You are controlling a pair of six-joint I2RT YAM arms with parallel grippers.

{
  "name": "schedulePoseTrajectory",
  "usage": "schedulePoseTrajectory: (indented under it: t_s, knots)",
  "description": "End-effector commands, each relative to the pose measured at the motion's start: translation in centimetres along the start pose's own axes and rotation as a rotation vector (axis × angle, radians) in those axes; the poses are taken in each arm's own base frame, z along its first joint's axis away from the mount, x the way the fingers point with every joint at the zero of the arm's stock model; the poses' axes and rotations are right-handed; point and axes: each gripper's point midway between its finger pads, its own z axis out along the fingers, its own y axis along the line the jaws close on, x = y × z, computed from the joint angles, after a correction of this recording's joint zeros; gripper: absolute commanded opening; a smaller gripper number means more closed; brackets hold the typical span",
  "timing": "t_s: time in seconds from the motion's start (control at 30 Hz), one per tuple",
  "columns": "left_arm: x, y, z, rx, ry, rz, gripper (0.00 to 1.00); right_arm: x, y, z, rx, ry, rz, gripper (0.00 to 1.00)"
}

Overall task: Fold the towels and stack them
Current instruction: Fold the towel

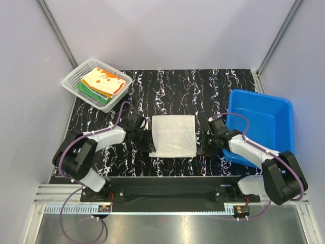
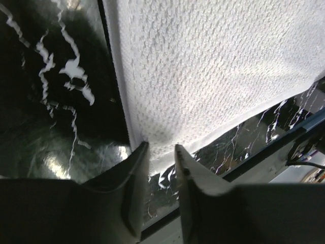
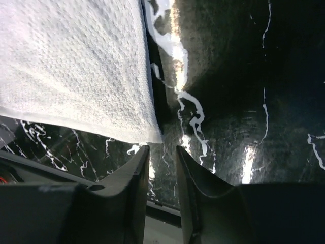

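Observation:
A white towel (image 1: 173,135) lies folded flat in the middle of the black marbled table (image 1: 203,86). My left gripper (image 1: 148,144) sits low at its near left corner. In the left wrist view the left gripper (image 2: 161,147) is open, the towel's (image 2: 203,66) corner between the fingertips, and bare table shows between the fingers. My right gripper (image 1: 202,146) is by the near right corner. It (image 3: 162,147) is open too, with the towel's (image 3: 76,66) corner a little ahead of its left finger and not touching. More folded towels (image 1: 103,83), orange-white over green, are stacked in the basket.
The white mesh basket (image 1: 72,79) stands at the far left corner. A blue tub (image 1: 264,122) stands at the right, beside the right arm. Grey walls enclose the table, and its near edge rail (image 2: 284,132) runs just behind both grippers.

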Motion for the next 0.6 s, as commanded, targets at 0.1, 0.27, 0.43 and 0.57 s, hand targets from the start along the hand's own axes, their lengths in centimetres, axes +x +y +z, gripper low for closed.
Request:
schedulePoseTrajectory:
  t_s: [0.1,0.27,0.43,0.57]
  knots:
    - [-6.5,-4.9,-5.8,0.005,-0.173,0.226,0.45,-5.0,4.4,-5.1,-0.067,-0.141,-0.173,0.37]
    - [-12.6,-4.5,-5.9,-0.074,-0.177,0.342,0.5,-11.5,7.4,-5.7,-0.131,-0.189,-0.348,0.47]
    - [-18.7,-2.0,-5.6,-0.139,-0.168,0.461,0.51,-16.6,8.3,-4.9,-0.236,-0.065,-0.519,0.55]
    - [-20.7,-1.3,-5.0,-0.109,-0.148,0.542,0.55,-19.1,6.8,-2.1,-0.215,0.032,-0.586,0.64]
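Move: The white towel lies flat between the hands. Its far-left corner, the left hand's goal, is about 17 cm ahead of that hand and level sideways; its near-left corner is some 2 cm back, just below the fingertips. From the right hand, the far-right corner is roughly 18 cm ahead and 2 cm left, the near-right corner 1 cm back and 1 cm left, and the empty blue bin's middle 11 cm ahead, 24 cm right. The towel's near corners are left behind as both hands rise and sweep forward together, just outside its two sides, some 19 cm towards the far corners. They arc about 11 cm up, then start down, ending 8 to 9 cm higher; the fingers swing forward, open wider, and the wrists turn, left clockwise, right counter-clockwise by some 20 degrees. ##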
